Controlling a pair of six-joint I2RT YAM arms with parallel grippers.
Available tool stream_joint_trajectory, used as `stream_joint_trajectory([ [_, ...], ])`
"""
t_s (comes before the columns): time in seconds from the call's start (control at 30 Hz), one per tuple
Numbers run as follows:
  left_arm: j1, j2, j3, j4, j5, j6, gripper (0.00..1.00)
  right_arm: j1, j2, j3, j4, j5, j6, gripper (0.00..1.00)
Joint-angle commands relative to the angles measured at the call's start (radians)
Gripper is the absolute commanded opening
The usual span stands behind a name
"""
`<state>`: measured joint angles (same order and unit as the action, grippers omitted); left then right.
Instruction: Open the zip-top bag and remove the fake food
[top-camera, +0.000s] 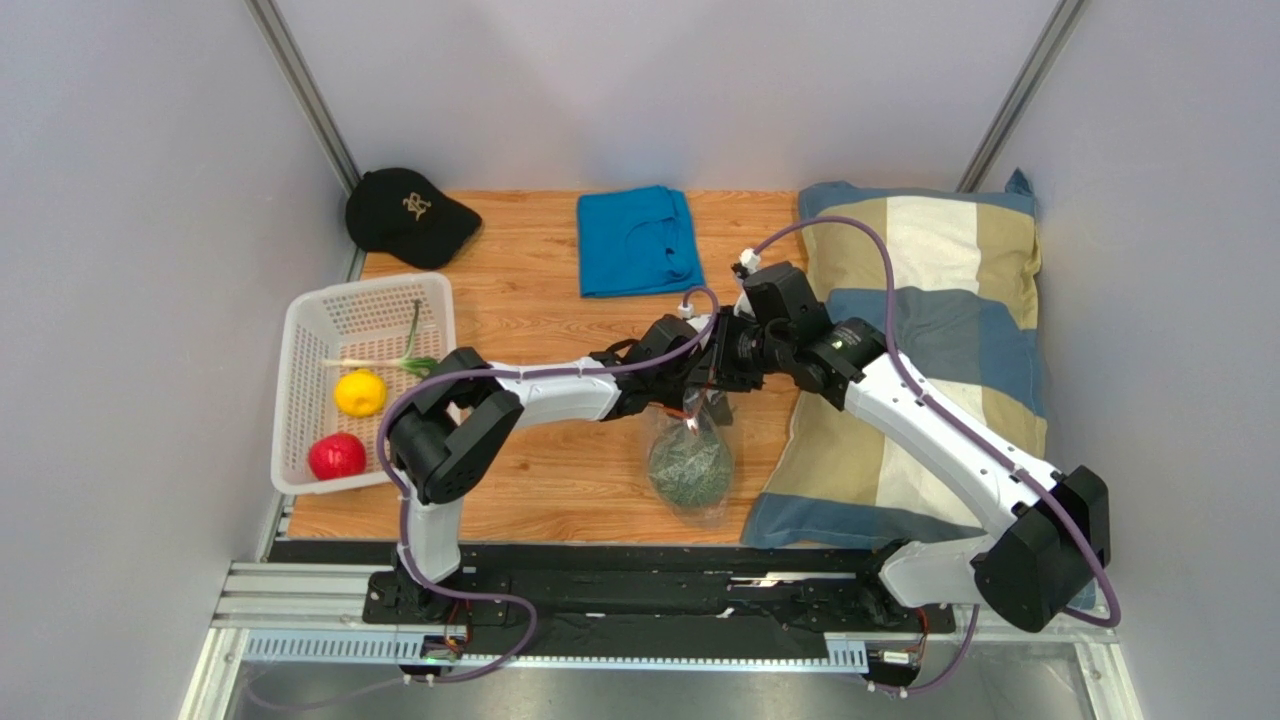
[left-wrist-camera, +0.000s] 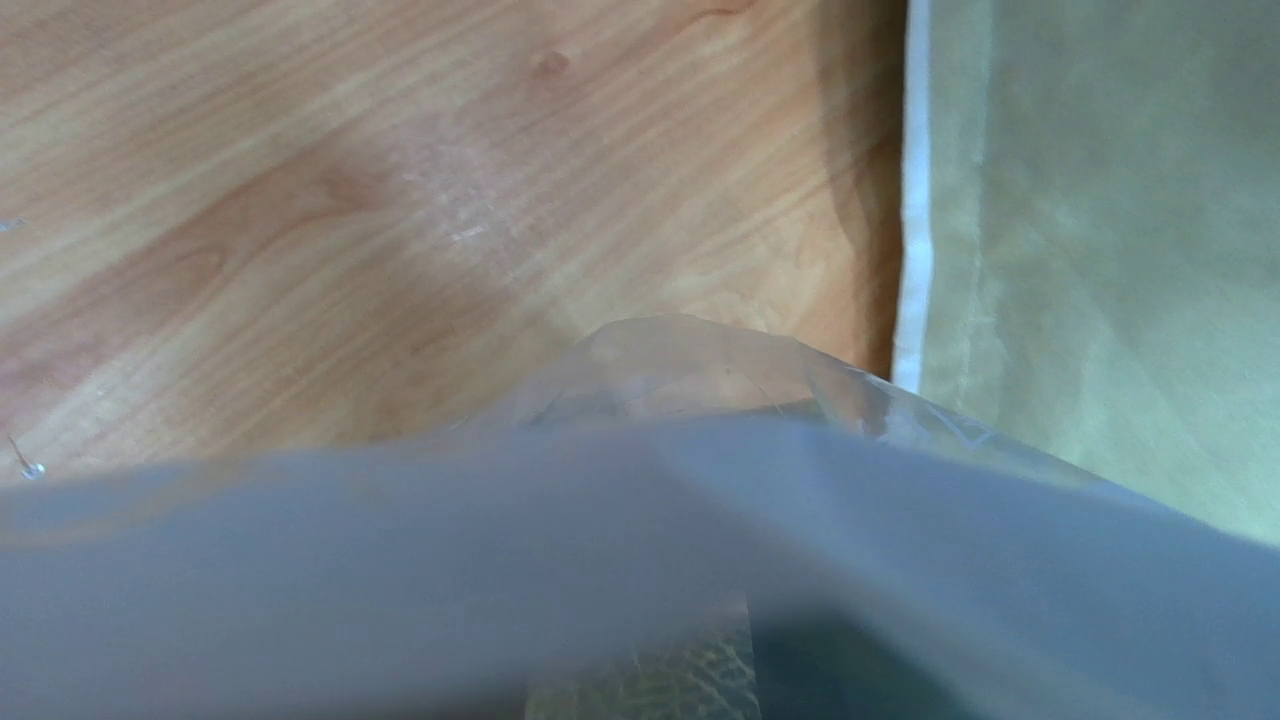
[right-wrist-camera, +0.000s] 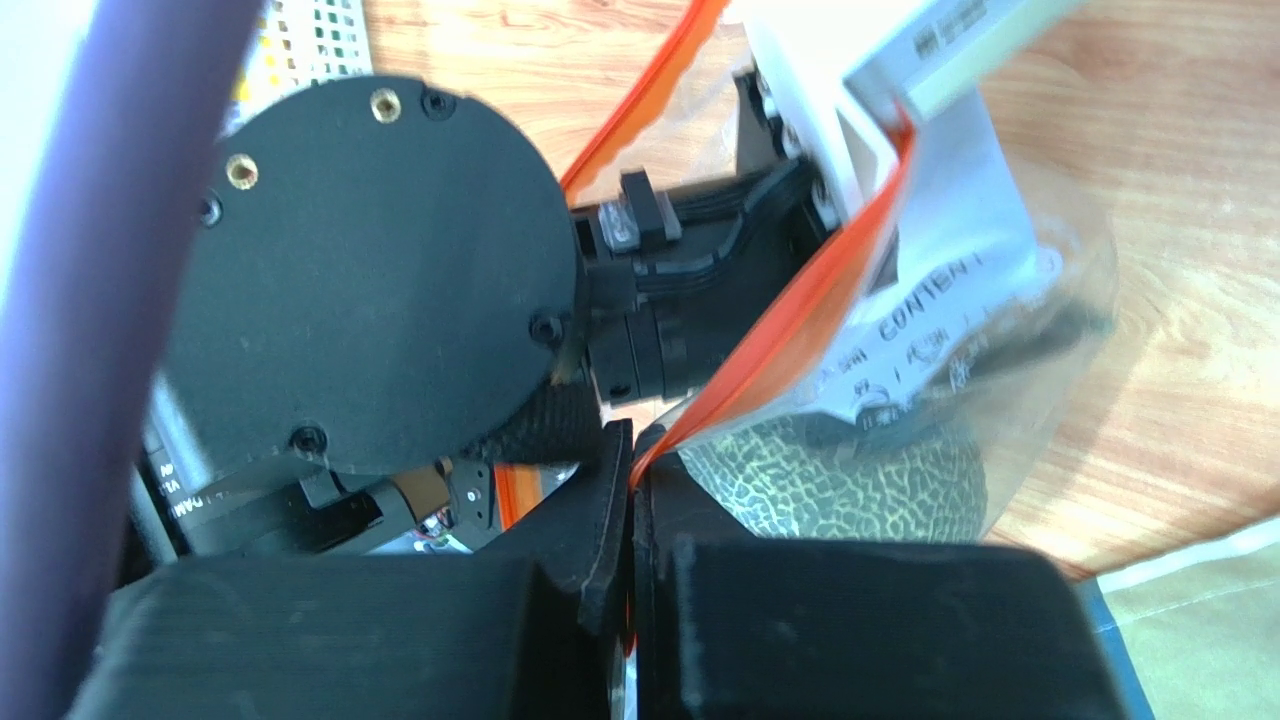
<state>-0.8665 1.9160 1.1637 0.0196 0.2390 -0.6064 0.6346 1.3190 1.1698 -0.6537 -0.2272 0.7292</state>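
Observation:
The zip-top bag (top-camera: 688, 450) hangs above the wooden table, held up by both grippers at its orange-red zip strip (right-wrist-camera: 781, 323). Inside is the grey-green netted ball (top-camera: 691, 473), which also shows in the right wrist view (right-wrist-camera: 857, 480). My right gripper (right-wrist-camera: 631, 495) is shut on the strip's edge. My left gripper (top-camera: 679, 375) holds the opposite side of the mouth. In the left wrist view its fingers are hidden by blurred plastic (left-wrist-camera: 676, 510). The yellow fruit (top-camera: 359, 393) and red fruit (top-camera: 337, 455) lie in the white basket (top-camera: 308, 323), beside long green stems (top-camera: 413, 353).
A black cap (top-camera: 409, 215) sits at the back left and a folded blue cloth (top-camera: 639, 240) at the back middle. A striped pillow (top-camera: 932, 300) covers the right side, its edge close beside the bag (left-wrist-camera: 1097, 225).

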Motion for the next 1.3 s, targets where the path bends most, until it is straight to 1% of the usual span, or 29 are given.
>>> stream_joint_trajectory([
  [0.0,-0.008,0.051,0.040,-0.043,-0.107,0.031,0.52,-0.007,-0.061,-0.021,0.039,-0.060,0.029,0.00],
  [0.13,-0.008,0.087,0.068,-0.059,-0.141,0.040,0.51,-0.010,-0.076,-0.036,0.032,-0.073,0.039,0.00],
  [0.2,-0.008,0.113,0.100,-0.076,-0.147,0.057,0.43,-0.010,-0.084,-0.041,0.031,-0.073,0.039,0.00],
  [0.23,-0.008,0.118,0.111,-0.089,-0.156,0.060,0.33,-0.007,-0.084,-0.039,0.026,-0.072,0.038,0.00],
  [0.27,-0.008,0.121,0.125,-0.089,-0.159,0.063,0.28,-0.010,-0.084,-0.035,0.023,-0.073,0.035,0.00],
  [0.33,-0.008,0.130,0.142,-0.102,-0.162,0.085,0.24,-0.010,-0.086,-0.030,0.016,-0.083,0.035,0.00],
  [0.4,-0.008,0.133,0.169,-0.118,-0.168,0.092,0.12,-0.015,-0.086,-0.029,0.017,-0.090,0.041,0.00],
  [0.43,-0.008,0.132,0.174,-0.131,-0.175,0.106,0.03,-0.015,-0.089,-0.029,0.016,-0.092,0.042,0.00],
  [0.47,-0.008,0.130,0.183,-0.141,-0.179,0.112,0.00,-0.019,-0.090,-0.029,0.016,-0.087,0.042,0.00],
  [0.57,-0.008,0.089,0.180,-0.181,-0.188,0.138,0.00,-0.029,-0.096,-0.032,-0.003,-0.038,0.036,0.00],
  [0.6,-0.008,0.046,0.177,-0.191,-0.187,0.148,0.00,-0.032,-0.095,-0.030,-0.017,-0.015,0.024,0.00],
  [0.67,-0.008,0.000,0.153,-0.196,-0.161,0.160,0.00,-0.035,-0.087,-0.006,-0.035,0.006,0.003,0.00],
  [0.7,-0.008,-0.047,0.146,-0.198,-0.141,0.168,0.00,-0.035,-0.086,0.005,-0.053,0.021,-0.008,0.00],
  [0.73,-0.008,-0.070,0.140,-0.199,-0.094,0.177,0.00,-0.036,-0.086,0.028,-0.057,0.037,-0.031,0.00],
  [0.77,-0.008,-0.092,0.131,-0.207,-0.078,0.183,0.00,-0.035,-0.084,0.040,-0.055,0.035,-0.043,0.00],
  [0.83,-0.008,-0.152,0.122,-0.211,-0.044,0.181,0.00,-0.035,-0.081,0.066,-0.060,0.003,-0.076,0.06],
  [0.87,-0.008,-0.170,0.116,-0.219,-0.040,0.186,0.00,-0.035,-0.081,0.088,-0.058,-0.012,-0.086,0.20],
  [0.93,-0.006,-0.216,0.107,-0.228,-0.012,0.189,0.00,-0.035,-0.089,0.105,-0.064,-0.040,-0.103,0.34],
  [0.97,-0.003,-0.228,0.097,-0.230,0.000,0.191,0.00,-0.035,-0.095,0.116,-0.070,-0.034,-0.103,0.48],
  [1.03,0.015,-0.253,0.094,-0.247,0.029,0.183,0.00,-0.036,-0.122,0.120,-0.084,-0.003,-0.103,0.59],
  [1.07,0.024,-0.259,0.082,-0.242,0.045,0.174,0.00,-0.042,-0.130,0.120,-0.086,0.008,-0.108,0.63],
  [1.13,0.052,-0.279,0.065,-0.227,0.077,0.145,0.00,-0.062,-0.151,0.119,-0.087,0.038,-0.109,0.66],
  [1.27,0.066,-0.299,0.045,-0.228,0.091,0.151,0.00,-0.102,-0.147,0.114,-0.093,0.038,-0.122,0.66],
])
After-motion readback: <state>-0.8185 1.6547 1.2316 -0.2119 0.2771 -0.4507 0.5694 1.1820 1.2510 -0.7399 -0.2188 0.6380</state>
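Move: Lying in the bottom of the bag, the green melon is about 5 cm back and 4 cm left of the left hand, at nearly its height. From the same hand, the orange zip rim pinched by the right fingers is roughly 15 cm up, 3 cm left and 2 cm back; the striped cloth's edge is some 8 cm right, level ahead and 6 cm lower. For the right hand the melon is about 16 cm below and 3 cm back, straight across. Reaching about 3 cm forward and a little down inside the bag, the left hand shuts its half-open fingers with no food between them, then draws up some 12 cm, easing back and to the left, still shut. Meanwhile the right hand keeps its pinch on the rim, drifting slightly right, then opens wide, lets go of the rim and rises about 6 cm. ##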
